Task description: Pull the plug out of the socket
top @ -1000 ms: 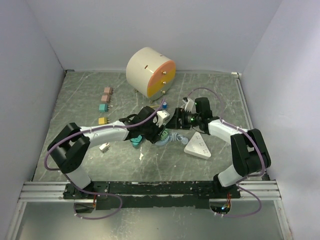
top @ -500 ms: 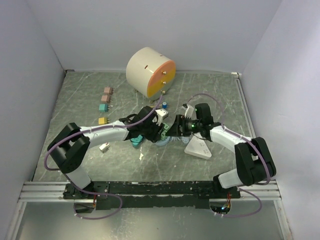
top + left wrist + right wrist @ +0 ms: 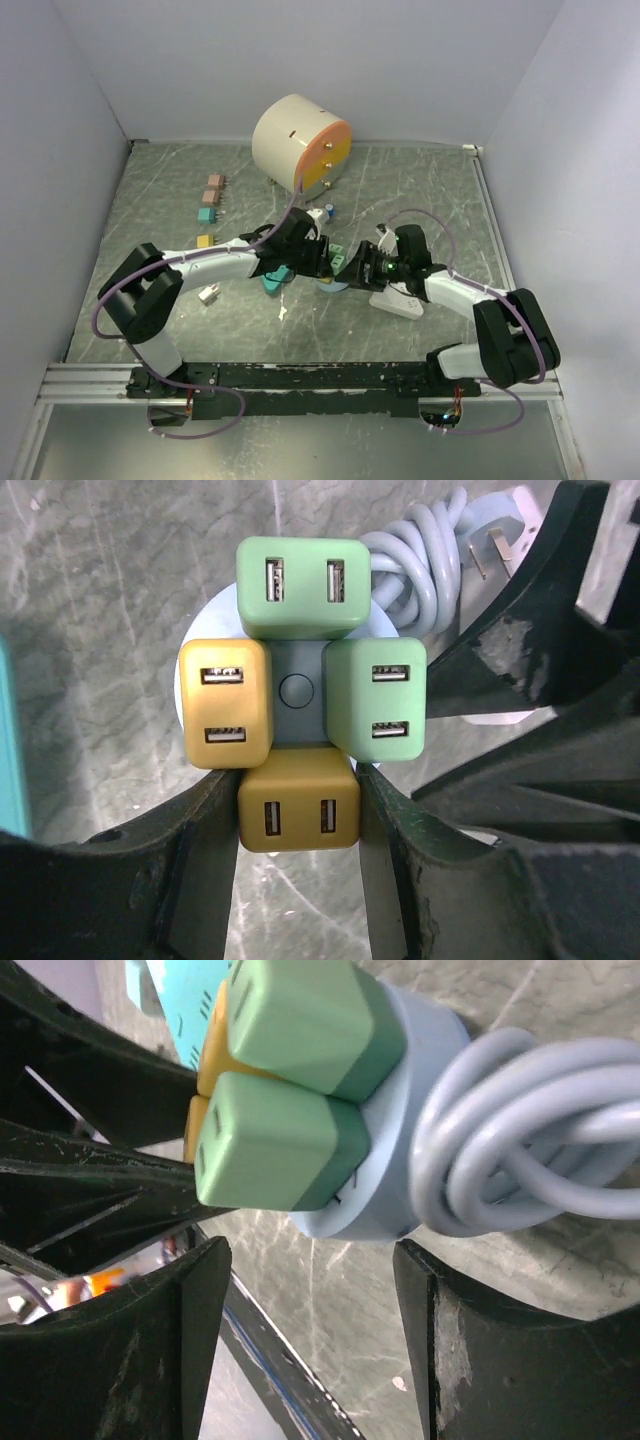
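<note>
The socket [image 3: 296, 690] is a round pale-blue base [image 3: 400, 1160] with a coiled grey cable [image 3: 540, 1140]. Four cube plugs stand in it, two green and two yellow. My left gripper [image 3: 298, 782] is shut on the nearest yellow plug [image 3: 298, 815], a finger pressed flat on each side. My right gripper [image 3: 310, 1250] is open, and the base's rim sits just beyond its fingertips, close to the right finger [image 3: 470, 1350]. In the top view both grippers meet at the socket [image 3: 337, 268] mid-table, the left gripper [image 3: 318, 258] from the left and the right gripper [image 3: 357, 268] from the right.
A white triangular block [image 3: 402, 298] lies under the right arm. A teal piece [image 3: 272, 282] sits left of the socket. A cream and orange drum [image 3: 300, 145] stands at the back. Small connectors [image 3: 209, 212] line the left side, with a white one [image 3: 209, 294] nearer.
The left jaws have closed onto the yellow plug. The right arm has swung nearer to the socket, and its jaws have narrowed a little.
</note>
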Controlling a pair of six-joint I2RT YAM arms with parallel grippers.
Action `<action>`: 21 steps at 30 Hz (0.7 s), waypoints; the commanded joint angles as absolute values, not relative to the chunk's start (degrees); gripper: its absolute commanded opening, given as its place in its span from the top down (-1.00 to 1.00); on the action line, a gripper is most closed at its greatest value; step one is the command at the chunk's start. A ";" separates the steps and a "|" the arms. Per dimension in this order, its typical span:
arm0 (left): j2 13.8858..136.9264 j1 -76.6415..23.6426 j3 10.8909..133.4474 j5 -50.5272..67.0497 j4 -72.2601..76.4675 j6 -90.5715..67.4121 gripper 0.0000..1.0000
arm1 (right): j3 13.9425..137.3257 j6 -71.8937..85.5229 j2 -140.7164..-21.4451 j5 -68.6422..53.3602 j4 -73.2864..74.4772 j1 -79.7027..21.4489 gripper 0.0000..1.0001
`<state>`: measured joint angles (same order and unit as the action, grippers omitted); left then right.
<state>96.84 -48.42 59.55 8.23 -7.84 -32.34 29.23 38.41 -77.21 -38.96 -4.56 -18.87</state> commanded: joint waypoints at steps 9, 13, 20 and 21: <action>97.52 -44.03 49.21 25.07 14.23 -50.80 0.86 | 23.53 53.47 -84.06 -36.34 -25.88 -16.79 -0.12; 97.49 -44.11 48.84 24.99 15.02 -51.35 0.86 | 23.41 52.67 -85.15 -33.00 -26.83 -17.03 -0.07; 96.95 -44.21 50.97 24.58 12.00 -50.54 0.86 | 25.19 44.89 -85.21 -18.91 -18.26 -19.39 0.55; 96.34 -44.22 51.53 24.18 11.27 -50.01 0.86 | 24.93 44.27 -85.36 -17.48 -17.70 -19.47 0.70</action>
<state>97.08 -42.54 49.67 18.04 12.51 -48.73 24.71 50.17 -83.92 -32.42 -23.46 -18.61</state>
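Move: The right hand, open, is beside the round socket. The socket's middle lies roughly 3 cm ahead of it, 4 cm to its left and 2 cm lower; the coiled cable is about 5 cm ahead and 1 cm left, and the white socket 6 cm back, 11 cm right. The left hand already holds the near yellow plug; from it the round socket's middle is some 3 cm ahead and 1 cm right, and the teal socket 11 cm left, level with it. Forward about 3.5 cm and a little down, the right hand comes in beneath the coiled cable, turning some 10 degrees clockwise, then closes its fingers to pinch the round socket's blue-grey body. The left hand keeps its grip on the yellow plug, eases forward about 1.5 cm and rolls roughly 20 degrees, left side dipping, so the socket tilts along with it. ##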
